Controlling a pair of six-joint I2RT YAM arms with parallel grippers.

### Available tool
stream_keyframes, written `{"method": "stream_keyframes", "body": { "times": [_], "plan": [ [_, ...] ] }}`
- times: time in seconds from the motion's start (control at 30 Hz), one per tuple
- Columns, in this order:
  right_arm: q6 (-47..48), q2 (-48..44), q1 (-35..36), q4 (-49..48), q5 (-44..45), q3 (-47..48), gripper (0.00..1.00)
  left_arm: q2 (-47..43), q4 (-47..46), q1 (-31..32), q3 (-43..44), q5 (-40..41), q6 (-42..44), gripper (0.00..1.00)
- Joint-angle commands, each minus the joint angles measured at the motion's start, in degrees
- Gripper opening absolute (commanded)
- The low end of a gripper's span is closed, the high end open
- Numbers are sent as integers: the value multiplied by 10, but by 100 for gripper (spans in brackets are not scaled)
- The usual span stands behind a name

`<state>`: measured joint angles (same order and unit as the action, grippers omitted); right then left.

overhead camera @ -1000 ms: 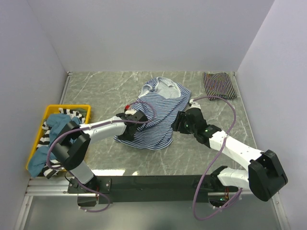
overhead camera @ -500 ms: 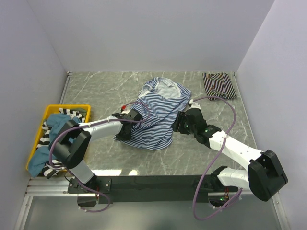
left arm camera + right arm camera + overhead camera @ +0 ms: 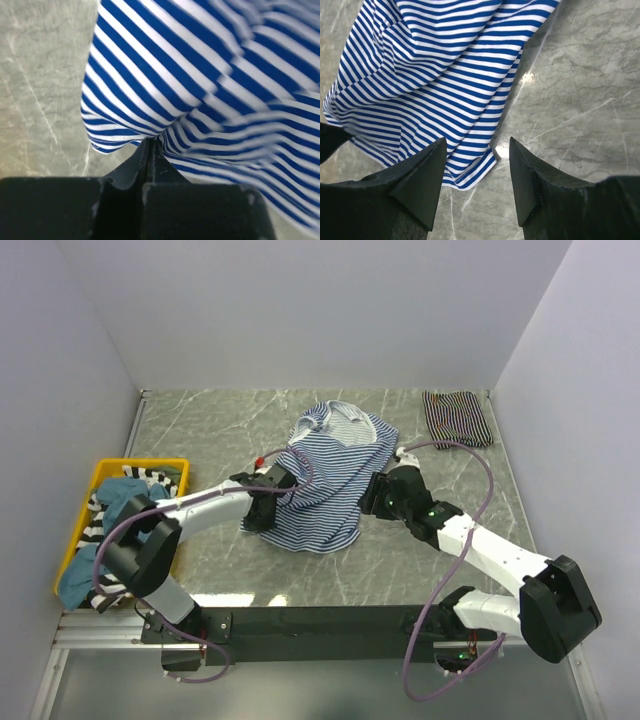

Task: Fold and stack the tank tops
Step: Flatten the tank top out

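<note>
A blue-and-white striped tank top (image 3: 330, 475) lies crumpled in the middle of the table. My left gripper (image 3: 266, 502) is at its lower left edge. In the left wrist view the jaws (image 3: 151, 145) are pressed together with a fold of the striped fabric (image 3: 200, 75) pinched at their tips. My right gripper (image 3: 373, 496) is at the top's right side. It stands open just above the table, and the hem corner of the tank top (image 3: 475, 165) lies below and beyond its fingers, untouched. A folded dark-striped tank top (image 3: 458, 417) rests at the back right corner.
A yellow bin (image 3: 178, 466) at the left edge holds several more garments, striped and teal. The grey marble tabletop (image 3: 200, 430) is walled on the left, back and right. A purple cable (image 3: 478, 502) loops over the right arm.
My left gripper has closed on the tank top's left edge and shifted slightly left. The fabric there is drawn in a little. The right gripper has stayed in place, open.
</note>
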<state>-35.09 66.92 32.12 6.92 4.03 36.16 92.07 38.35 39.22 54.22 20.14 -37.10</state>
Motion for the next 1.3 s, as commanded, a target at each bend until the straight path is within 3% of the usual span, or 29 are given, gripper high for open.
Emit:
{"method": "stream_keyframes", "body": {
  "times": [0.0,0.23,0.63,1.03,1.27],
  "plan": [
    [3,-25,3,-3,20,-3,60,-67,38,10,73,-29,-2,1],
    [-17,-47,3,-17,5,-43,61,-143,76,14,218,-92,-2,1],
    [-83,-37,24,-137,-64,-147,60,-174,-4,4,297,-121,-81,1],
    [-189,-124,159,-216,95,-236,58,-129,-56,0,424,-143,-107,1],
    [-219,-108,228,-257,178,-232,61,-100,-63,0,477,-154,-108,0]
  ]
}}
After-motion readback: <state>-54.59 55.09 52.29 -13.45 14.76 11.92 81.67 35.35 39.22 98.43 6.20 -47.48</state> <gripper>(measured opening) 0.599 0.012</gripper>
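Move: The left hand, shut on the blue-striped tank top's left hem edge just above the table, has the shirt's middle about 13 cm ahead and 15 cm to its right. The neckline lies roughly 26 cm ahead and 19 cm right, the folded black-striped top 26 cm ahead and 44 cm right. From the open right hand the shirt's middle is some 10 cm ahead, 11 cm left and 9 cm below. Keeping its pinch on the hem edge, the left hand sweeps the cloth up about 37 cm, drifting right and a little forward towards the neckline side, with a short slowing partway, while the wrist swings some 60 degrees so that the fingers point forward and right. Meanwhile the right hand, open and empty, draws back about 9 cm, dips before rising slightly, and ends a little farther left. ##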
